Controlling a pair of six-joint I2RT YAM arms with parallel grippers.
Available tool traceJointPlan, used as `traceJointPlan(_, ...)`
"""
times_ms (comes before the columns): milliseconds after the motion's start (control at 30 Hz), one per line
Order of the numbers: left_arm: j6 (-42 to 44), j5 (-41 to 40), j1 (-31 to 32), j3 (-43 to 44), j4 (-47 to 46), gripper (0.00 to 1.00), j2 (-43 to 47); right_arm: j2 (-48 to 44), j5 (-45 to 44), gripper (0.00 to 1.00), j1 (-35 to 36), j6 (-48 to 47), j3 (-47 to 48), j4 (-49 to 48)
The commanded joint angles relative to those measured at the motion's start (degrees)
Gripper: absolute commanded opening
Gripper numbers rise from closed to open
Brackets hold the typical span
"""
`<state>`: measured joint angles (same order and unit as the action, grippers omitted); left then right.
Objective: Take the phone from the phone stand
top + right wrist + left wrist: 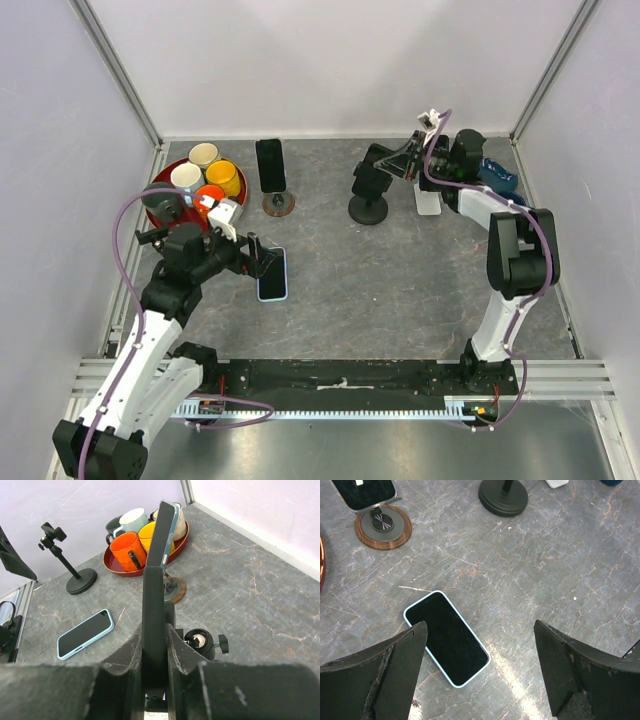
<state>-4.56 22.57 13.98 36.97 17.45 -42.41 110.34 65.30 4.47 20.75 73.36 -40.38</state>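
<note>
My right gripper (pixel 392 167) (pixel 154 636) is shut on the edge of a dark phone (pixel 366 178) (pixel 152 590). It holds the phone upright at the head of a black stand, above its round base (pixel 368 210) (pixel 503 497). The stand's ball head (pixel 199 641) shows just right of the phone. I cannot tell whether the phone still sits in the holder. My left gripper (pixel 262 255) (pixel 480 626) is open and empty, high above a blue-cased phone (pixel 272 273) (pixel 447 637) (pixel 85 634) that lies flat on the table.
Another phone (pixel 270 165) (pixel 167 527) rests on a stand with a round wooden base (pixel 278 204) (pixel 383 526). A red tray (pixel 175 162) (pixel 115 566) of mugs sits back left. A white stand (pixel 428 203) is by the right arm. A clamp stand (pixel 80 580) is far left.
</note>
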Motion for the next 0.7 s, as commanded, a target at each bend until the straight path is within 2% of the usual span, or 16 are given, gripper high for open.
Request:
traceJointPlan(0, 1.66, -0.95, 0.08, 0.03, -1.37, 0.93, 2.16, -10.83, -1.48, 0.00, 0.45, 2.10, -4.71, -6.02)
traceJointPlan(67, 1.48, -1.21, 0.17, -0.06, -1.46, 0.93, 3.12, -13.65, -3.76, 0.00, 1.59, 1.40, -8.12, -5.85)
traceJointPlan(200, 1.13, -1.65, 0.09, -0.67, -1.46, 0.93, 4.88, -23.12, -15.34, 0.00, 6.59, -3.86, -13.59, -0.25)
traceJointPlan(300, 0.78, -2.70, 0.17, -0.93, -1.28, 0.93, 6.02, -29.03, -29.93, 0.00, 13.79, -8.53, -17.45, 5.57)
traceJointPlan(400, 0.60, -2.97, 0.26, -1.29, -1.19, 0.93, 6.82, -33.25, -43.55, 0.00, 21.17, -7.66, -22.20, 3.65)
traceJointPlan(433, 0.60, -3.23, 0.26, -1.20, -1.02, 0.93, 6.99, -34.31, -52.29, 0.00, 23.20, -7.74, -24.30, 3.64)
traceJointPlan(500, 0.52, -3.67, 0.26, -1.46, -0.93, 0.93, 7.43, -36.69, -59.81, 0.00, 29.26, -8.97, -26.33, 2.33)
traceJointPlan(533, 0.51, -4.11, 0.26, -1.38, -0.84, 0.93, 7.69, -37.21, -68.11, 0.00, 33.20, -8.71, -27.91, 2.06)
traceJointPlan(667, 0.60, -4.81, 0.26, -1.55, -0.67, 0.93, 8.14, -37.92, -85.48, 0.00, 41.57, -8.88, -29.59, 1.97)
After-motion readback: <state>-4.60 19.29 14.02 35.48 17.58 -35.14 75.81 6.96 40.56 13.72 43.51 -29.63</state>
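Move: Already gripped by the right hand, the black stand with its phone is going to the clear table patch some 18 cm back and 15 cm left of that hand, about 16 cm below it. The flat-lying phone is about 13 cm farther left, level with the patch; the white-based stand is roughly 3 cm ahead and 13 cm right of the right hand. From the left hand, the patch is about 5 cm ahead, 14 cm right and 13 cm down. Back and to the left, picking up speed, the right arm carries the black stand by its phone's right edge towards the clear patch, about 15 cm back and 11 cm left. The path starts almost straight back, bulges up a couple of centimetres, then sinks again; the hand turns clockwise some 20 degrees, fingers staying shut. The open left hand rises about 2 cm. ##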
